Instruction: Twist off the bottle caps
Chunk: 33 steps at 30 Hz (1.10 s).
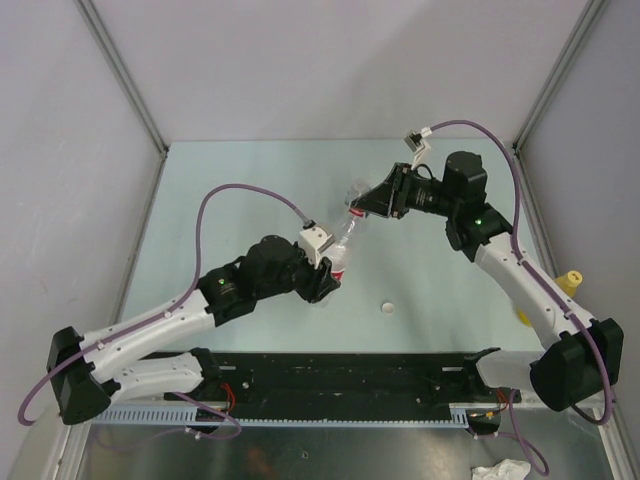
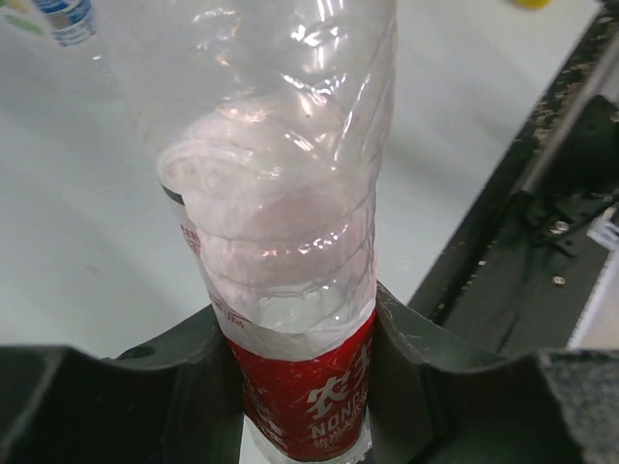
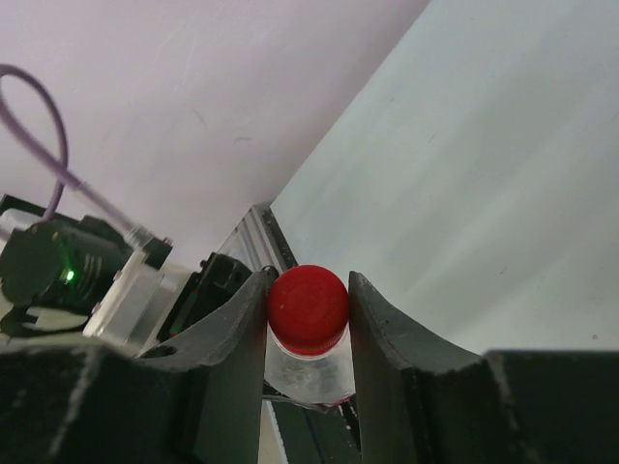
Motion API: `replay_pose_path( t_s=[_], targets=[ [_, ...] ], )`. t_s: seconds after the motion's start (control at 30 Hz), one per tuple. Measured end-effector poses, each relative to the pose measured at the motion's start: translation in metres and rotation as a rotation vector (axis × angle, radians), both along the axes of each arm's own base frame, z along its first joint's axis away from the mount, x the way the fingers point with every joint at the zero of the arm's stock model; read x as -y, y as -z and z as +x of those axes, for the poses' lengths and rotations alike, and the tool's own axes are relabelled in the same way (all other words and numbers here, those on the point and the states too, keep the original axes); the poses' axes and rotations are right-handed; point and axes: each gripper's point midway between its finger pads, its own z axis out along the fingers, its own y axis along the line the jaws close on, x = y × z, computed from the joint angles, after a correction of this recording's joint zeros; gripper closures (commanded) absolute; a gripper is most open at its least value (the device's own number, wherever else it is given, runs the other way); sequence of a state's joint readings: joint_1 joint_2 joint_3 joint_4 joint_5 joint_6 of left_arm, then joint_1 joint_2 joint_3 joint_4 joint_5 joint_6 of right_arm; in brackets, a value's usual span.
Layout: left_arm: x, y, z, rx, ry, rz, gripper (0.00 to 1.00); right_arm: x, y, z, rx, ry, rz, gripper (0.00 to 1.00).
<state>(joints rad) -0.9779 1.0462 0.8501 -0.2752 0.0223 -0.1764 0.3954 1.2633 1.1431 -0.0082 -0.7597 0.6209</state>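
A clear bottle with a red label (image 1: 340, 250) hangs tilted above the table. My left gripper (image 1: 328, 272) is shut on its body. In the left wrist view the fingers of the left gripper (image 2: 300, 314) press the red label (image 2: 309, 391) from both sides. The bottle's red cap (image 3: 308, 307) sits between the fingers of my right gripper (image 3: 308, 290), both touching it, with the clear neck (image 3: 305, 372) below. From above, the right gripper (image 1: 360, 208) meets the red cap (image 1: 354, 212) at the bottle's far end. A white cap (image 1: 387, 307) lies loose on the table.
A bottle with a yellow cap (image 1: 570, 281) lies at the right edge, partly hidden by the right arm. A bottle with a blue label (image 2: 68, 17) shows at the top left of the left wrist view. A black rail (image 1: 340, 380) runs along the near edge.
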Motion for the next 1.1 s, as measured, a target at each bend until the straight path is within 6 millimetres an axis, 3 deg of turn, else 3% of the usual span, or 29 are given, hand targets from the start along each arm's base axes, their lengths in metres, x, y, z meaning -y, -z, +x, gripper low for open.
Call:
replay_pose_path(
  t_s=[0.53,0.77,1.1],
  targets=[
    [0.027,-0.044,-0.051,-0.117,0.376,-0.315,1.0,0.008,-0.051,-0.047,0.241,-0.242,0.09,1.0],
    [0.031,-0.061,-0.069,-0.137,0.498,-0.392,1.0,0.009,-0.072,-0.067,0.348,-0.328,0.128,1.0],
    [0.031,-0.071,-0.082,-0.143,0.582,-0.432,1.0,0.012,-0.085,-0.085,0.433,-0.38,0.169,1.0]
  ],
)
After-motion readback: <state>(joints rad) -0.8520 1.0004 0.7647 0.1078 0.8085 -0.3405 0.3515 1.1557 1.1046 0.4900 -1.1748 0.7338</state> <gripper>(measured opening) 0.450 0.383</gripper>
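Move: Between the right fingers already sits the red cap, right at the hand point. The left hand grips the same bottle low on its red label; from it the cap is about 10 cm ahead, 6 cm to the right and 12 cm higher. The blue-labelled bottle stands roughly 17 cm ahead of the cap, 1 cm to its right and 23 cm lower; the loose white cap lies some 10 cm back, 8 cm right and 33 cm below the red cap. Twisting against each other, both hands keep their grips and carry the bottle back and up together, each about 8 cm, the left also drifting 3 cm to the right. Pinching the red cap, the right hand turns counter-clockwise and tips its fingers upward, while the left rolls the bottle some 40 degrees clockwise about its length, in the unscrewing sense. ##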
